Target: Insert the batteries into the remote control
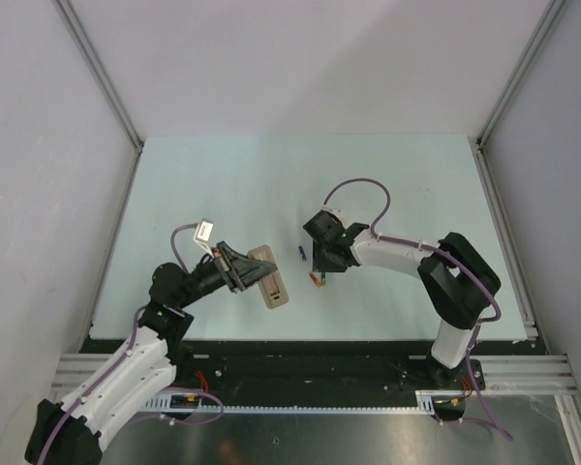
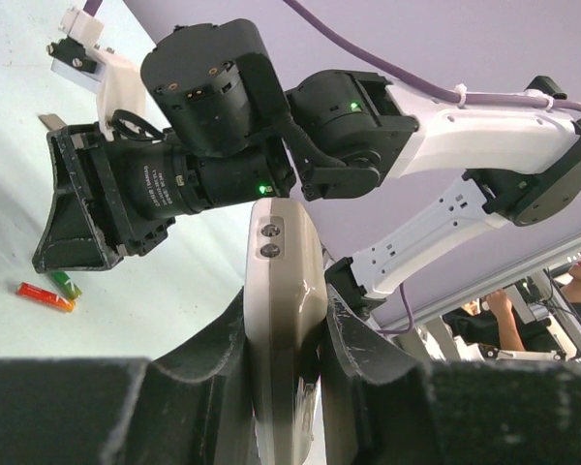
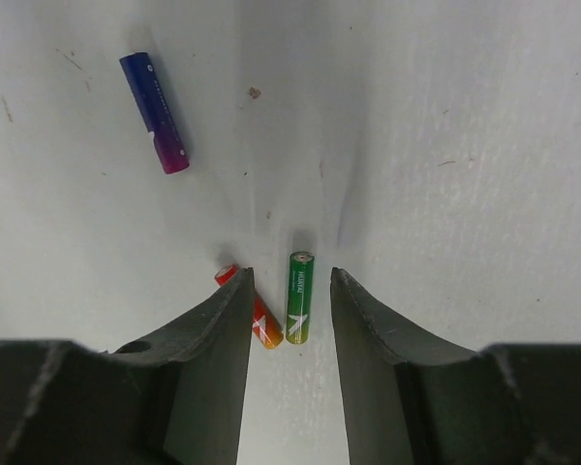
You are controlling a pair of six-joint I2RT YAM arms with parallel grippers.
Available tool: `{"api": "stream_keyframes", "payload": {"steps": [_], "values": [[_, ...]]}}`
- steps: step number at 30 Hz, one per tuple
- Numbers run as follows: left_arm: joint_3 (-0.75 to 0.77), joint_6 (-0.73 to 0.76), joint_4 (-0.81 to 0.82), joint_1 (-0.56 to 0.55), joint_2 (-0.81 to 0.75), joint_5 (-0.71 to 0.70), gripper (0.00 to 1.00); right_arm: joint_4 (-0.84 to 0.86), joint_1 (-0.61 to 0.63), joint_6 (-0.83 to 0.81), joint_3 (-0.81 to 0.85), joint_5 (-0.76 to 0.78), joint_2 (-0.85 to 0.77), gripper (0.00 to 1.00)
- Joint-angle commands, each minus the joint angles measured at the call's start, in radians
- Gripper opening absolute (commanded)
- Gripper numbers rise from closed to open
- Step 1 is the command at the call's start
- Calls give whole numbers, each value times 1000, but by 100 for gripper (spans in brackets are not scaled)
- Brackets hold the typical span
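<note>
The white remote control (image 2: 281, 281) stands on edge between the fingers of my left gripper (image 2: 283, 334), which is shut on it; from above the remote control (image 1: 271, 281) is held well above the table, left of centre. My right gripper (image 3: 290, 281) is low over the table and open. The green battery (image 3: 299, 297) lies between its fingers, with a gap on each side. The red battery (image 3: 261, 325) lies aslant beside it, partly hidden under the left finger. The dark blue battery (image 3: 155, 112) lies apart, farther off. From above, my right gripper (image 1: 321, 269) is at the red and green pair.
The pale green table (image 1: 271, 184) is boxed in by white walls, with metal posts (image 1: 102, 73) at the sides. A black strip and metal rails (image 1: 310, 373) run along the near edge by the arm bases. The dark blue battery (image 2: 50, 122) lies on the table beyond my right gripper.
</note>
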Motion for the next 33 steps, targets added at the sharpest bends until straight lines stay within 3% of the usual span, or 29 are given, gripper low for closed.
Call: {"api": "stream_keyframes", "payload": {"steps": [1, 13, 16, 17, 19, 23, 27, 30, 33], "values": [[-5, -14, 30, 7, -16, -1, 0, -7, 8, 23, 15, 26, 23, 41], [-7, -15, 30, 7, -17, 4, 0, -48, 17, -41, -3, 28, 53, 27], [-8, -12, 30, 5, -22, 2, 0, -65, 10, -72, -10, 38, 58, 15], [-10, -14, 30, 5, -22, 2, 0, -71, 4, -99, -10, 48, 52, 5], [-10, -14, 30, 4, -25, 1, 0, -62, -7, -144, -8, 48, 15, 0], [-1, -14, 30, 1, -25, -5, 0, -1, -12, -356, -3, 5, -66, 0], [7, -12, 30, -4, -28, -7, 0, 36, 69, -709, -3, 28, -115, 0], [7, -12, 28, -13, -39, -7, 0, 50, 85, -882, 0, 42, -128, 0], [7, -12, 30, -18, -46, -12, 0, 71, 88, -957, 7, 57, -129, 0]]}}
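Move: The green battery lies almost between the right hand's open fingertips: about 1 cm back, 1 cm to the right and 2 cm below. The red battery lies close beside it, some 2 cm back and 1 cm left of the hand. The blue one is about 7 cm ahead and 5 cm left; both are equally low. From the left hand, which holds the remote, the green battery is roughly 8 cm ahead, 15 cm right and 19 cm below. The green battery is pinched near its far end: the right hand eases down about 1.5 cm, drifting slightly back and right, while its half-open fingers close on it. The hand then lifts it about 5 cm, slipping a little right and then back left, turning some 40 degrees counter-clockwise and tipping the fingers outward, away from the table. ##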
